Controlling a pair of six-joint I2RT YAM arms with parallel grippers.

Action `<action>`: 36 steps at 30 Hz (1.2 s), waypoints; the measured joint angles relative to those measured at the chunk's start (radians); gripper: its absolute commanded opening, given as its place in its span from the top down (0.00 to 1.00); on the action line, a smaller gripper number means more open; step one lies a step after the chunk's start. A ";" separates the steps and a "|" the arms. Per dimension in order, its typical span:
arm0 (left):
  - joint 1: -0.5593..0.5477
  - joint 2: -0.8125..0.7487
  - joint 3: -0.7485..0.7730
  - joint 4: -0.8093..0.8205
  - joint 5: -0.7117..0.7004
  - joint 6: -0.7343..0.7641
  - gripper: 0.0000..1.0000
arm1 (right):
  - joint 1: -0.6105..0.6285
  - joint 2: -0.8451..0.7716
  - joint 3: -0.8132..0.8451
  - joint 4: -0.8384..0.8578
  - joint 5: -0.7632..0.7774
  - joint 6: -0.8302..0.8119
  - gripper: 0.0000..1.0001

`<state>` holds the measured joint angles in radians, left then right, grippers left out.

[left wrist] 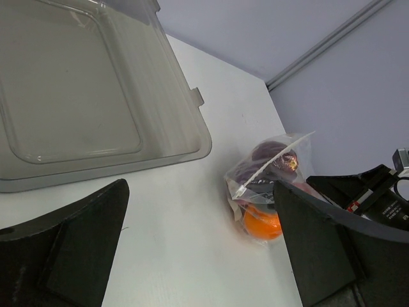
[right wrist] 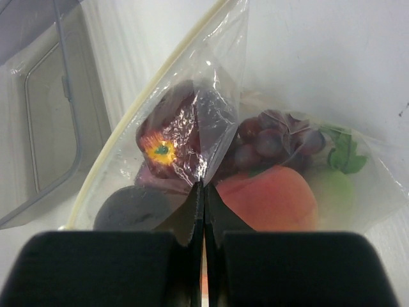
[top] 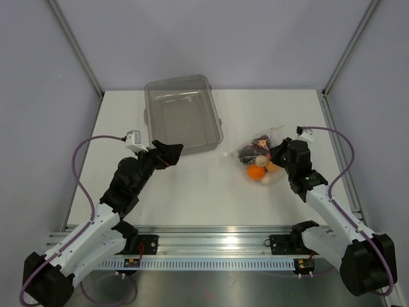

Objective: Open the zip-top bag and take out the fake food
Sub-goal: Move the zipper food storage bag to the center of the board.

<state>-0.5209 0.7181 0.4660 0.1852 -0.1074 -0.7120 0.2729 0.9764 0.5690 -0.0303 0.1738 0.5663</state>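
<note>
The zip-top bag (top: pixel 254 149) lies on the white table, right of centre, with the fake food inside: an orange (top: pixel 257 172), dark grapes (right wrist: pixel 275 137), a peach piece (right wrist: pixel 268 198) and a dark red piece (right wrist: pixel 169 137). My right gripper (right wrist: pixel 203 187) is shut, pinching a fold of the bag's clear film (right wrist: pixel 214 109); the pale zip strip (right wrist: pixel 137 112) runs to its left. My left gripper (top: pixel 172 151) stands open above the table, left of the bag and apart from it. In the left wrist view the bag (left wrist: pixel 271 167) shows just inside the right finger (left wrist: pixel 313 249).
A rigid clear plastic bin (top: pixel 182 118) stands at the back, centre-left, its near rim (left wrist: pixel 115 167) just beyond my left gripper. The right arm (left wrist: pixel 374 192) sits to the right of the bag. Grey walls and metal frame rails border the table.
</note>
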 measured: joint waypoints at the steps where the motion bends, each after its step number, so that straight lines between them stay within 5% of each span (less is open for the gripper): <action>1: -0.010 0.009 -0.013 0.022 0.000 -0.004 0.03 | 0.000 -0.015 -0.016 -0.004 0.001 0.008 1.00; 9: -0.143 0.126 -0.102 0.185 -0.028 -0.008 0.02 | 0.000 -0.093 -0.080 -0.010 0.009 0.046 0.94; 27: -0.200 0.297 -0.062 0.355 -0.034 0.095 0.01 | 0.000 -0.143 -0.083 -0.034 0.014 0.063 0.38; 36: -0.200 0.298 -0.062 0.396 -0.027 0.121 0.01 | 0.000 -0.199 -0.081 -0.077 0.019 0.054 0.30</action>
<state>-0.7208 1.0164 0.4038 0.5816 -0.1341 -0.5907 0.2733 0.7773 0.4881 -0.1070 0.1932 0.6205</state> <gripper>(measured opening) 0.988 0.684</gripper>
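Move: My right hand is already shut on the plastic of the zip-top bag; the middle of the bag lies about 5 cm to its left, roughly 1 cm ahead and 6 cm below. The clear box's middle is some 35 cm to the left of that hand, 18 cm farther out and 10 cm lower. From my empty left hand the bag is about 33 cm right, 5 cm ahead and 14 cm down; the clear box is about 21 cm ahead, 4 cm right, 14 cm down. I finish drawing the bag back with my right hand, barely 2 cm and about 1 cm down, then hold there and open the fingers to roughly two-thirds, letting go of the plastic and easing back and up a centimetre or two. Meanwhile my wide-open left hand swings about 7 cm right towards the bag, sinking some 4 cm early on and turning about 10 degrees clockwise. ##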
